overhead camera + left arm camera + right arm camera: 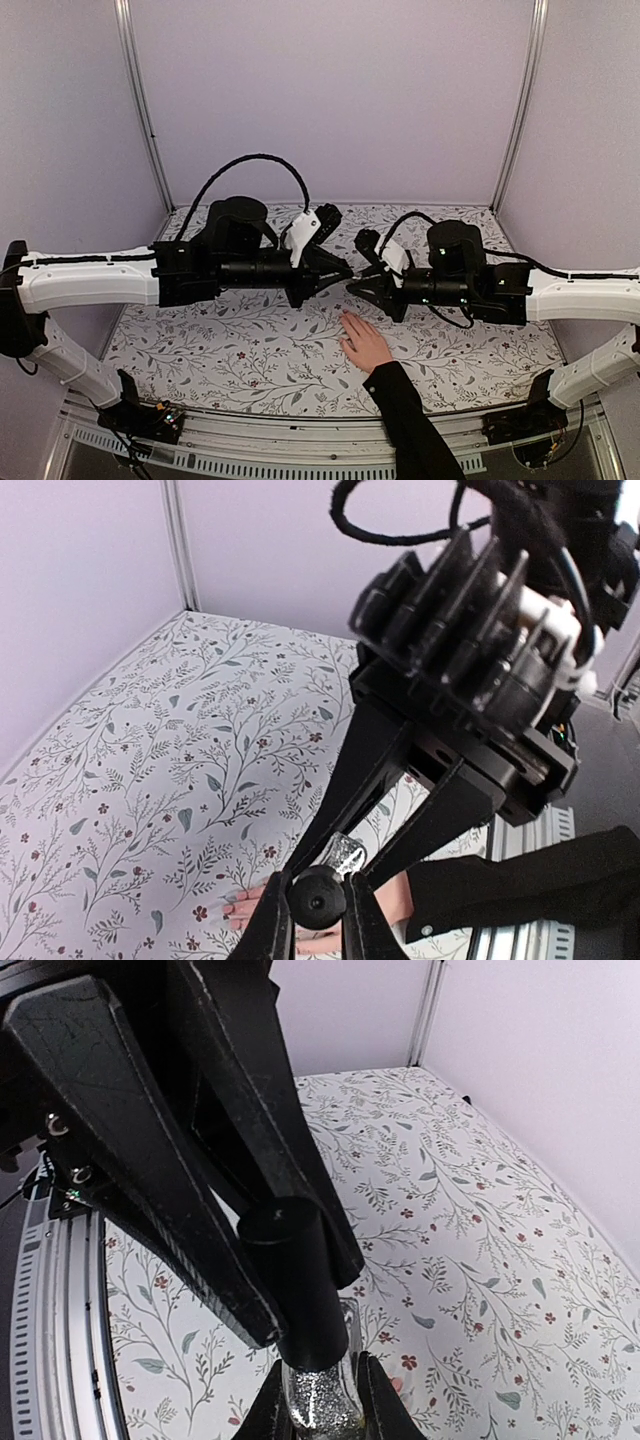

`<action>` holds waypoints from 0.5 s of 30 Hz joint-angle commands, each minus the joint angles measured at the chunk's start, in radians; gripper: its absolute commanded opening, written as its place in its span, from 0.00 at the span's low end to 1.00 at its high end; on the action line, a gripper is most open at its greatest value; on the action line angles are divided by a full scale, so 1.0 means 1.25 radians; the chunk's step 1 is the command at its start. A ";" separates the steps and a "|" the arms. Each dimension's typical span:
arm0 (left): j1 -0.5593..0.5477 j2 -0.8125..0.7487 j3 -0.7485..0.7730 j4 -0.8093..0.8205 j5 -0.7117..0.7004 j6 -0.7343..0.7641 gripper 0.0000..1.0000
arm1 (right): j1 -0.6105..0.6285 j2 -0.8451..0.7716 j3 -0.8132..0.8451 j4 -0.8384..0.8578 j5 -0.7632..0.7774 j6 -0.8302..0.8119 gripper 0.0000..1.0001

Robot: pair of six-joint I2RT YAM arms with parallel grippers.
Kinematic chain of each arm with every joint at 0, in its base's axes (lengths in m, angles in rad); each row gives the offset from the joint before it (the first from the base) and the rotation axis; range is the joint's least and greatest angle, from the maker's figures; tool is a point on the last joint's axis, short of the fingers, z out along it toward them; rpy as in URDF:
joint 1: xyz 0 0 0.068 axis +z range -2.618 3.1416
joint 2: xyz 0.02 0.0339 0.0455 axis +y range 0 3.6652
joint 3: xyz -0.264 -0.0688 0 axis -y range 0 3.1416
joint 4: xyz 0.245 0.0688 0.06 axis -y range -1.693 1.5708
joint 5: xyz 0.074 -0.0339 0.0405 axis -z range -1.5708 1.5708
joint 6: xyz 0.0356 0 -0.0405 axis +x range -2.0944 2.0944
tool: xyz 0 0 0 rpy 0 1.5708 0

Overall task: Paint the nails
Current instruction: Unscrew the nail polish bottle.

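A light-skinned hand [365,345] in a black sleeve [410,420] lies flat on the floral table [220,340], fingers pointing away. Its nails [229,909] are tiny and pinkish, seen just left of my left fingers. Above the fingertips the two grippers meet tip to tip. My right gripper [320,1405] is shut on the glass body of a small silver-glitter bottle [322,1410]. My left gripper [320,905] is shut on the bottle's black cap [320,898], which sits on the bottle neck. From above, the left gripper [347,274] and right gripper [352,290] hide the bottle.
Lilac walls close in the table at the back and both sides, with metal posts [140,100] in the back corners. A grey rail [300,435] runs along the near edge between the arm bases. Black cables [250,160] loop above both wrists.
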 commanded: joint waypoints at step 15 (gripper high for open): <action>0.008 0.112 0.081 0.101 -0.143 -0.182 0.00 | 0.012 0.043 0.005 0.192 0.188 0.097 0.00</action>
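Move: The left fingers already hold the black cap, with the glass bottle still joined to it about 3 cm below and 1 cm right, level fore and aft. The right fingers already hold the bottle; the cap sits roughly 3 cm above and 1 cm left of them, level fore and aft. From the left hand, the person's hand lies some 24 cm below, 4 cm back and 3 cm to the right. Both hands swing forward 5 cm, left turning cap counter-clockwise 15 degrees, right turning bottle clockwise 15, grips kept. ##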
